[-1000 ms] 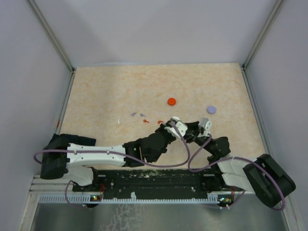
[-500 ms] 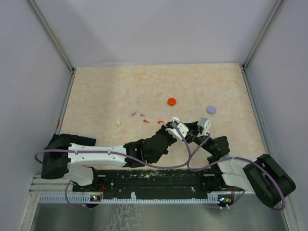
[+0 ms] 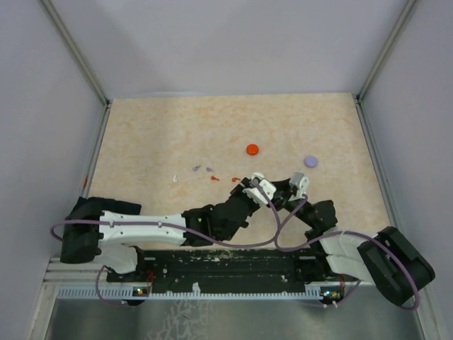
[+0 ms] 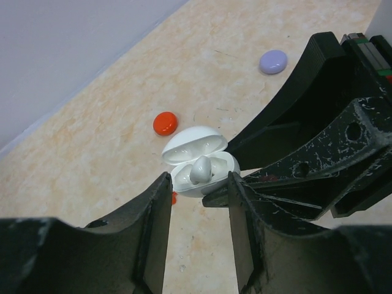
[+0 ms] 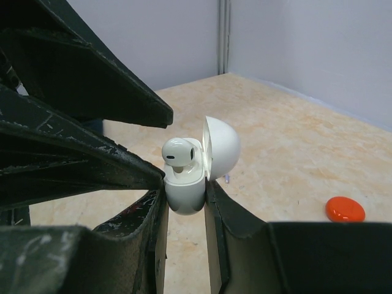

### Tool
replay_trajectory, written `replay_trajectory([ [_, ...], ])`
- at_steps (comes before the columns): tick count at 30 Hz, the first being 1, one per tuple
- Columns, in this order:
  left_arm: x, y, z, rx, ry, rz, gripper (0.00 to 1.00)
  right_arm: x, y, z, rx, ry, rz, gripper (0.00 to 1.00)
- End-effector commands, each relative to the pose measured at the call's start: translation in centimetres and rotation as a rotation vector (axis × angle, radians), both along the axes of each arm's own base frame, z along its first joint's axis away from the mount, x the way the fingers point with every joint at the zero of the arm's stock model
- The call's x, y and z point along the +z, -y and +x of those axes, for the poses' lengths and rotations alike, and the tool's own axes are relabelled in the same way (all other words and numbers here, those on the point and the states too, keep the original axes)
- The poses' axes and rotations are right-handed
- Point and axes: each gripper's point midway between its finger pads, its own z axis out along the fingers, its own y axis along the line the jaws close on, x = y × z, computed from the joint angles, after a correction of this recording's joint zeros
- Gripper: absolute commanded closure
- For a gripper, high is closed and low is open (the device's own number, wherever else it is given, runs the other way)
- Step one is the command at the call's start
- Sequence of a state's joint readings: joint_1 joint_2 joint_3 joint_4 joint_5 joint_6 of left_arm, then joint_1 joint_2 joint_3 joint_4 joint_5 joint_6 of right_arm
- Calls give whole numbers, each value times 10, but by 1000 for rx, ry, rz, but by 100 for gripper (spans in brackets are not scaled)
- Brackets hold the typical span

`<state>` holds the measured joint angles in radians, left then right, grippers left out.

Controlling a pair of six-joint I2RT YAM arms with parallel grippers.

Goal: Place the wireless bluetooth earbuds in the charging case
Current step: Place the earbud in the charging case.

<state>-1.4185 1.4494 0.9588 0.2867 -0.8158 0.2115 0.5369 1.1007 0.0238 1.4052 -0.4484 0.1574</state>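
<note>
The white charging case (image 5: 184, 191) hangs above the table with its lid (image 5: 222, 147) flipped open. My right gripper (image 5: 185, 199) is shut on the case's body. One white earbud (image 5: 179, 153) sits in the case, its head standing proud. My left gripper (image 4: 198, 191) is open just short of the case (image 4: 202, 173), with nothing between its fingers. On the table to the left lie loose earbuds: a white one (image 3: 175, 178), two purple (image 3: 197, 168) (image 3: 209, 169) and two red (image 3: 214, 178) (image 3: 236, 180).
A red disc (image 3: 252, 149) and a purple disc (image 3: 310, 161) lie on the table beyond the grippers. Both arms meet near the table's front middle, the fingers close together. Grey walls enclose the table on three sides.
My left gripper has opened and let go of the white earbud, which now rests in the case. The right gripper has kept still with the case.
</note>
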Motion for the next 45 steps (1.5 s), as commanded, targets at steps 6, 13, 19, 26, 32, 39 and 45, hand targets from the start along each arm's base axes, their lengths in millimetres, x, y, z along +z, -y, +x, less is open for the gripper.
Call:
replay_trajectory([
  [6,25,6,-8,-22,-127,-135,42,24,0,-3,0,81,49,100],
  [13,36,-2,-13,-83,-298,-279,31,22,2,0,-20,69,48,100],
  [19,44,-12,-12,-156,-446,-416,28,21,1,-1,-14,69,45,100],
  [26,51,-14,-6,-188,-502,-464,35,20,-1,-1,-2,64,38,100],
  [32,26,-6,9,-80,-533,-349,30,18,-2,0,2,61,30,100],
  [39,20,-15,25,49,-512,-307,27,17,-4,0,10,59,23,100],
  [45,10,-15,29,84,-517,-264,27,17,-4,-1,15,58,27,100],
])
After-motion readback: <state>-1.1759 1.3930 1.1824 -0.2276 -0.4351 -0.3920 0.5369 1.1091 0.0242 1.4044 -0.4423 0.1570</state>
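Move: The earbud standing in the open charging case is about 2 cm ahead of the left fingertips and 1 cm to their right, level with them; the right hand grips the case, and from it the earbud sits some 2 cm up and 1 cm back. On the table about 15 cm below the left hand, the red cap lies roughly 14 cm ahead, and the nearer red earbud about 4 cm ahead and 5 cm left. Left hand opens wider, rises about 5 cm, then sinks beside the held case, tipping down some 30 degrees. ##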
